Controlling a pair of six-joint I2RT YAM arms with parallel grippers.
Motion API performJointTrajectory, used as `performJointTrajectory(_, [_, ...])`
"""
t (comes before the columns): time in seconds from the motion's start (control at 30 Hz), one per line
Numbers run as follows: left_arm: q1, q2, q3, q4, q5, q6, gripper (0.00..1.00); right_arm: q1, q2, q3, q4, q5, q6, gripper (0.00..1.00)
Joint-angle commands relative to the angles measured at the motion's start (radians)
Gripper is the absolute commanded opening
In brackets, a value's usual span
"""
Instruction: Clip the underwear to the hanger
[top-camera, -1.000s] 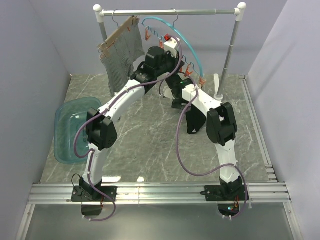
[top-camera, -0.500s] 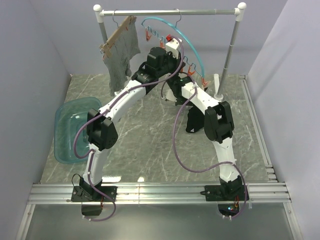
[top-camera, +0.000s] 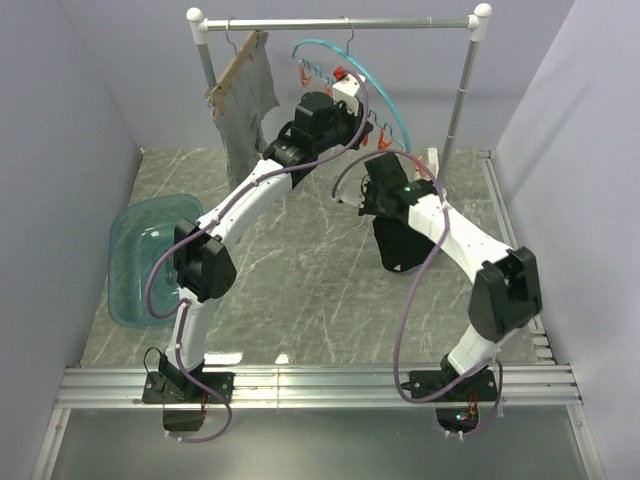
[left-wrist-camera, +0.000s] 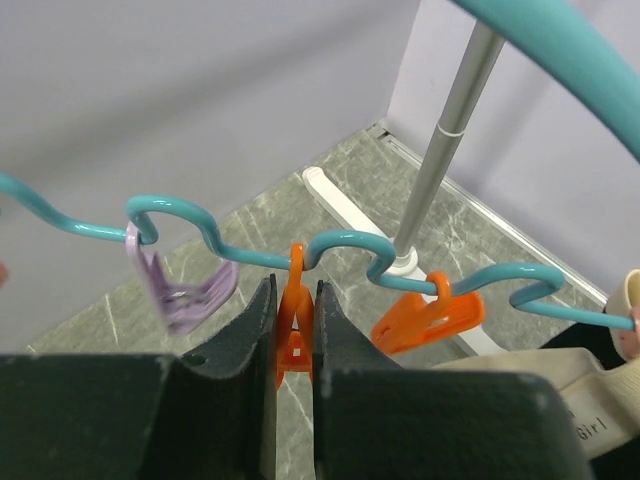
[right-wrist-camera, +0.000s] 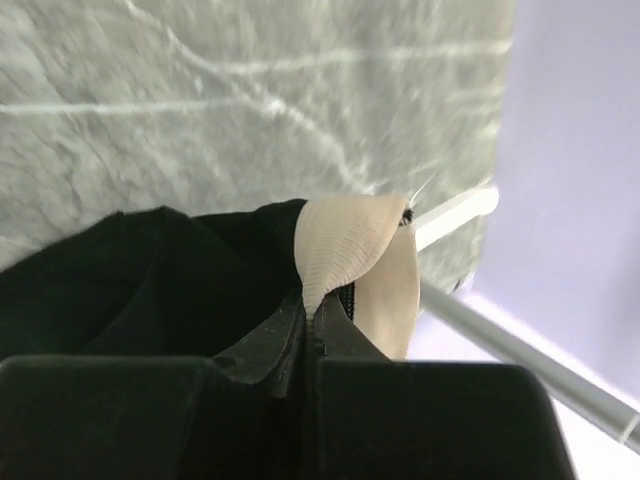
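The teal hanger hangs by its hook from the rack rail, and its wavy lower wire carries the clips. My left gripper is up at that wire, shut on an orange clip and squeezing its handles. The black underwear hangs below my right gripper, just under the hanger's right part. In the right wrist view my right gripper is shut on the pale waistband, with black fabric bunched to the left. The waistband's end shows low and right of the wire.
A purple clip and a second orange clip flank the held one. A brown wooden hanger with grey mesh cloth hangs at the rail's left. The rack's right post stands close by. A teal basin sits at the left.
The right arm's elbow has swung out to the right and its gripper has closed on the waistband. The hangers on the rail have shifted slightly. The left gripper stays on the clip.
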Motion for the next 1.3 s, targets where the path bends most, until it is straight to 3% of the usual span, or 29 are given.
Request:
performJointTrajectory(0.0, [-0.003,-0.022,0.053,0.024,-0.008,-0.014,0.00,-0.018,-0.080,-0.124,0.217,-0.146,-0.079,0.00])
performJointTrajectory(0.4, [0.008,-0.021,0.057,0.013,0.011,-0.060,0.00,-0.162,-0.320,-0.426,0.773,-0.573,0.055,0.00])
performJointTrajectory(0.73, [0.029,-0.025,0.056,0.021,0.060,-0.148,0.00,-0.205,-0.361,-0.606,1.301,-0.671,0.174,0.00])
performJointTrajectory(0.9, [0.047,-0.047,0.016,0.062,0.106,-0.215,0.00,-0.210,-0.338,-0.615,1.373,-0.709,0.181,0.00])
performJointTrajectory(1.27, [0.075,-0.082,-0.056,0.134,0.199,-0.277,0.00,-0.211,-0.297,-0.695,1.524,-0.796,-0.041,0.00])
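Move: The right hand already pinches the free end of the underwear's waistband. The orange clip it is bound for, pinched in the left hand, lies about 8 cm ahead, 7 cm to its left and 18 cm above. The next orange clip stands some 4 cm right and 2 cm nearer of that one, the end clip with the other waistband end about 12 cm right and 7 cm nearer. From the left hand the pinched waistband end is about 8 cm back, 7 cm right and 18 cm down. Upwards by about 11 cm, with some 4 cm to the left, the right hand carries the waistband end towards the clip in the left hand, sinking slightly at the last. Meanwhile its fingers swing up from steeply down to nearly level, pointing forward and left, still shut on the band. The left hand keeps its pinch on the orange clip almost in place, rolling and tipping it some 15 degrees. ##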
